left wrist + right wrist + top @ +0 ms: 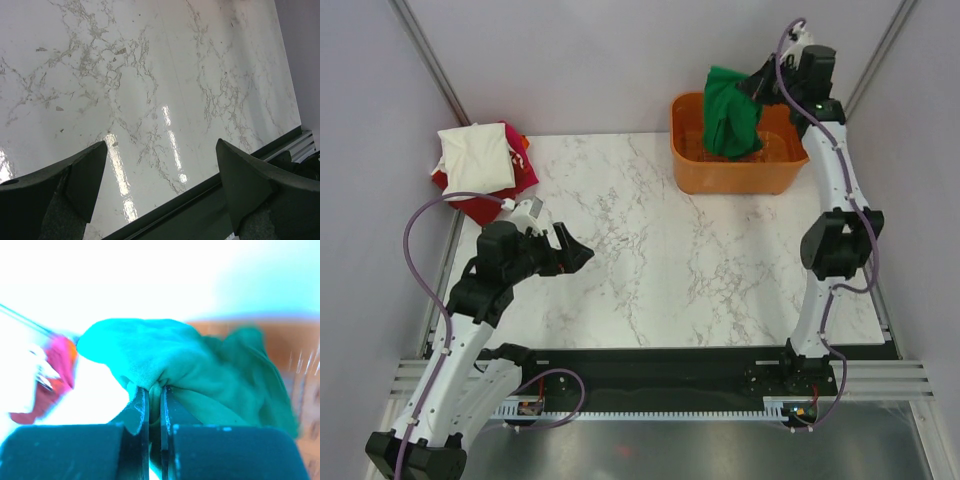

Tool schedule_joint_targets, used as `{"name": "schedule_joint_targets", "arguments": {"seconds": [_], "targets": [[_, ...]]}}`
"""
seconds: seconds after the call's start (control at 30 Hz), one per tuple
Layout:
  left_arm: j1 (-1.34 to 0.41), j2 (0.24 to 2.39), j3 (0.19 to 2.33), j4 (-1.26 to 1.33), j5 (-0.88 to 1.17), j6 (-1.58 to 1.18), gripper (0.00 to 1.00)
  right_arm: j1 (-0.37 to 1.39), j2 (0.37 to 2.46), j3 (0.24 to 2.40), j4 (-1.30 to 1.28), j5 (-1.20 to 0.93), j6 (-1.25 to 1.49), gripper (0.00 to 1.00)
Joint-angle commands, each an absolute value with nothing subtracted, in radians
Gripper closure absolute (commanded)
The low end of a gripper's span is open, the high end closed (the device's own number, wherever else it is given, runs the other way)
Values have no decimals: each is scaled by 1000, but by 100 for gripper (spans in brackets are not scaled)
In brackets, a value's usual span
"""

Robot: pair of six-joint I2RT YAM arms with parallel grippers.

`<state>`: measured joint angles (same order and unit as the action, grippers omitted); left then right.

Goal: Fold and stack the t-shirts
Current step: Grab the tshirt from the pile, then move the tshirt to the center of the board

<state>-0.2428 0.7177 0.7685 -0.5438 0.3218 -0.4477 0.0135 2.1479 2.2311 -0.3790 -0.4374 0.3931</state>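
Observation:
A bright green t-shirt [728, 112] hangs bunched above the orange basket [735, 170] at the back right, its lower end still inside. My right gripper [757, 87] is shut on its upper edge; in the right wrist view a fold of the green t-shirt [165, 360] is pinched between the fingers [141, 407]. At the back left lies a pile of folded t-shirts: a cream-white one [475, 158] on top of a red one [480, 200], with a bit of orange [523, 143] showing. My left gripper [578, 252] hovers open over the marble table [650, 250], holding nothing.
The left wrist view shows only the marble surface [150, 90] and the table's dark front edge [200, 205] between the wide-apart fingers [85, 175]. A metal frame rail [620, 380] runs along the near side. Grey walls close in the back and sides.

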Motion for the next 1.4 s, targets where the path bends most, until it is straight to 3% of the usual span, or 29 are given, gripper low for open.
{"name": "schedule_joint_targets", "arguments": {"seconds": [0.0, 0.3, 0.5, 0.6, 0.63, 0.67, 0.7, 0.83, 0.97, 1.1, 1.17, 1.3, 1.37], "targets": [[-244, 706, 775, -532, 307, -420, 3, 6, 1956, 2203, -238, -485, 422, 100], [-245, 701, 775, -534, 311, -420, 3, 15, 1798, 2157, -209, -636, 508, 100], [-244, 689, 775, -532, 305, -420, 3, 23, 1585, 2079, -166, -673, 571, 100], [-245, 684, 775, -534, 302, -420, 3, 3, 1457, 1946, -280, -612, 563, 38], [-244, 681, 775, -532, 301, -420, 3, -23, 1407, 1810, -351, -510, 543, 12], [-245, 678, 775, -532, 301, -420, 3, -23, 1349, 1720, -371, -462, 529, 2], [-245, 677, 775, -532, 301, -420, 3, -23, 1224, 1516, -382, -416, 519, 2], [-245, 680, 773, -531, 305, -420, 3, -17, 1006, 1121, -458, -310, 503, 2], [-245, 696, 778, -532, 311, -417, 4, -15, 1008, 1095, -695, -70, 394, 2], [-245, 695, 776, -532, 313, -417, 5, -8, 991, 1031, -646, -134, 408, 2], [-244, 692, 775, -532, 308, -417, 5, 66, 1020, 996, -614, -160, 429, 2], [-244, 687, 773, -532, 298, -419, 5, 389, 1196, 953, -566, -7, 483, 5], [-245, 684, 773, -534, 298, -419, 5, 471, 1267, 934, -528, 41, 508, 6]]}}
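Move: The green t-shirt hangs from the right hand's closed fingers over the orange bin, whose middle lies about 4 cm nearer the robot, 2 cm to the right and 25 cm below. The bare table it is taken to, just on the near side of the bin, is some 31 cm back, 2 cm left and 30 cm down. From the left hand that spot lies about 6 cm ahead, 35 cm to the right and 20 cm below. Up and back towards the robot first: the right hand whips the still-pinched green t-shirt about 20 cm higher, fingertips tipping up, then opens wide while drawing back and lets go of it. The open hand carries on back, some 30 cm in all, sinks about 35 cm from its peak with the fingers tipping down, and finally swings about 10 cm left over the shirt's near part. ##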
